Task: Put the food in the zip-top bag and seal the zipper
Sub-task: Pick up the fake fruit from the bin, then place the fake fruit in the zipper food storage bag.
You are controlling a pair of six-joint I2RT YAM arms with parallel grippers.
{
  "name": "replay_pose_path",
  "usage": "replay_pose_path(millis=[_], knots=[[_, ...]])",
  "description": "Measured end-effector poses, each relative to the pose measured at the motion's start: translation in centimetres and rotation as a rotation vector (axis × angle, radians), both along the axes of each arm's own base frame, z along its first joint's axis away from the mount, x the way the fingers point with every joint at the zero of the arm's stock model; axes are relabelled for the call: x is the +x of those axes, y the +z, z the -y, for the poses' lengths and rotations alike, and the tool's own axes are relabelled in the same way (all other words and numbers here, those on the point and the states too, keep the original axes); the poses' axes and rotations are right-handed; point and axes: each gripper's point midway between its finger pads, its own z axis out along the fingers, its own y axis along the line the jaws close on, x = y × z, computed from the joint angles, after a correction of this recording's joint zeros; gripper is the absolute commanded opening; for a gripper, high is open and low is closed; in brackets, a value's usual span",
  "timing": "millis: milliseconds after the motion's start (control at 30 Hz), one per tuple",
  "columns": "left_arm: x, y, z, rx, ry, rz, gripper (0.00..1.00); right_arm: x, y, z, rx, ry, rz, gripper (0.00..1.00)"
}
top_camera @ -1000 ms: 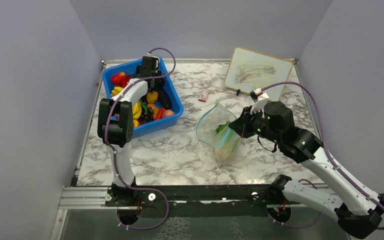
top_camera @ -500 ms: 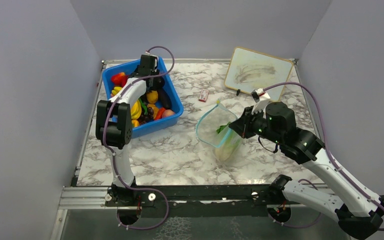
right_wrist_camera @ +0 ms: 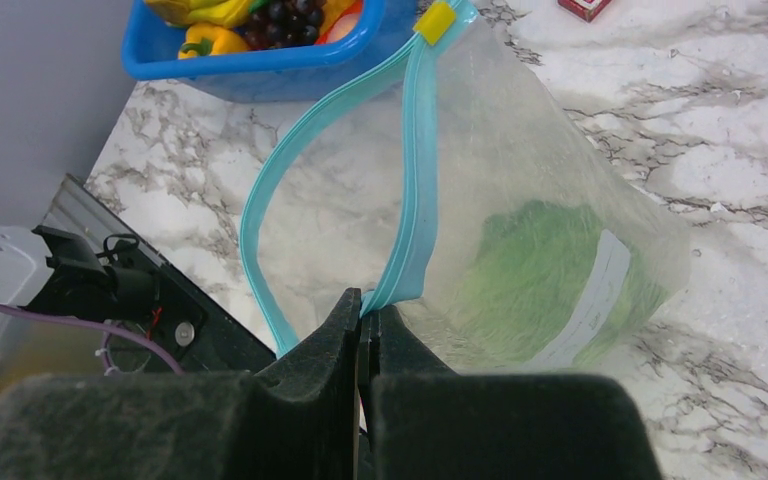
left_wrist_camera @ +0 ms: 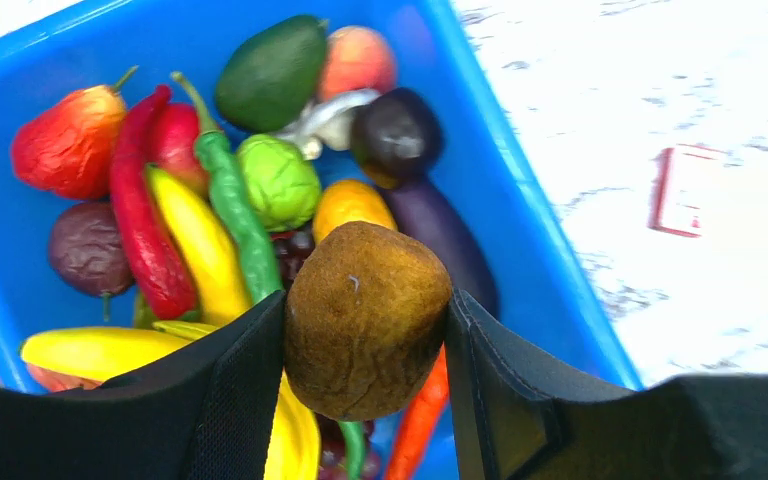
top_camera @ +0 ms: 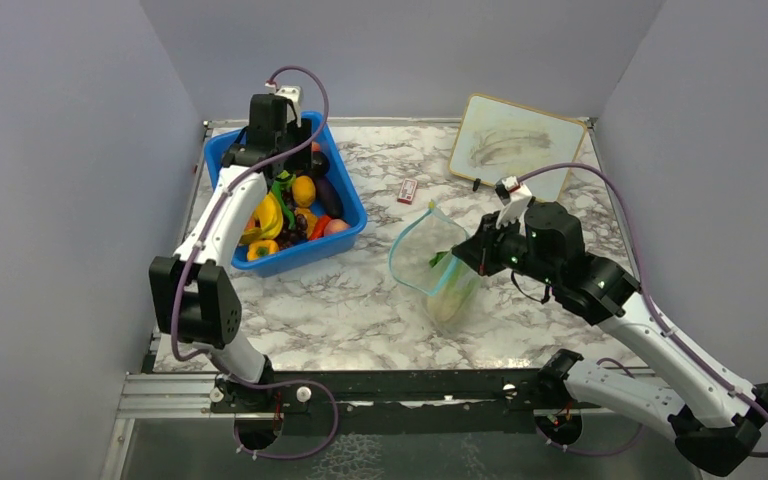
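Observation:
My left gripper [left_wrist_camera: 365, 335] is shut on a brown round food piece [left_wrist_camera: 365, 318] and holds it above the blue bin [left_wrist_camera: 520, 180], over the other toy food, among it a purple eggplant [left_wrist_camera: 440, 235]. In the top view the left gripper [top_camera: 265, 155] hangs over the bin's far end. My right gripper [right_wrist_camera: 368, 312] is shut on the light-blue zipper [right_wrist_camera: 415, 170] of the clear bag [right_wrist_camera: 520, 150] and holds its mouth open. A green lettuce [right_wrist_camera: 545, 275] lies inside the bag. In the top view the right gripper [top_camera: 467, 256] holds the bag [top_camera: 430, 250] at mid-table.
The blue bin [top_camera: 348, 222] with several toy fruits and vegetables stands at the back left. A small red-and-white box [top_camera: 407, 191] lies between the bin and the bag. A whiteboard [top_camera: 515, 150] leans at the back right. A yellow slider tab [right_wrist_camera: 435, 20] sits at the zipper's far end.
My left arm has swung back and left and risen over the bin's far end. The right gripper and the bag have barely moved.

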Motion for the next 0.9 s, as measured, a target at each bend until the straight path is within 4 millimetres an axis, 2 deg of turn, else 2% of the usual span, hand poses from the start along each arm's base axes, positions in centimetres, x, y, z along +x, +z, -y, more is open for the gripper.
replay_pose_path(millis=[133, 400, 600, 733, 900], knots=[[-2.5, 2.8, 2.0, -0.118, -0.076, 0.045, 0.43, 0.1, 0.3, -0.4, 0.002, 0.028, 0.026, 0.01], [-7.6, 5.7, 6.4, -0.360, -0.255, 0.064, 0.38, 0.4, 0.6, -0.7, 0.008, 0.033, 0.041, 0.01], [-12.2, 7.1, 9.8, -0.561, -0.415, 0.036, 0.37, 0.8, -0.1, -1.1, -0.003, 0.031, 0.020, 0.01], [-15.1, 7.7, 11.1, -0.652, -0.498, 0.028, 0.36, 0.9, 0.0, -1.3, 0.015, 0.025, 0.018, 0.01], [-18.2, 7.0, 12.9, -0.759, -0.575, -0.009, 0.35, 1.3, -0.3, -1.7, 0.027, 0.016, -0.002, 0.01]])
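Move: The bag's open mouth, where the fruit in the left gripper is to go, lies about 25 cm to the right, 22 cm back and a few centimetres lower. The blue bin's middle is roughly 14 cm below this hand, some 5 cm left and 1 cm ahead; its peach is 6 cm right, 18 cm back, and the red-white box 21 cm right, 10 cm back. From the right gripper, the mouth's middle lies 7 cm left, 1 cm ahead, slightly below. Bring the left gripper back towards the robot by some 18 cm and about 13 cm to the right, rising 7 cm, to carry the pinched brown-orange fruit from above the bin towards the bag's mouth. Swing the fingers clockwise about 35 degrees on the way, rolling the hand's left side down. Keep the right fingers shut on the bag's rim, easing it about 2 cm left and forward. ##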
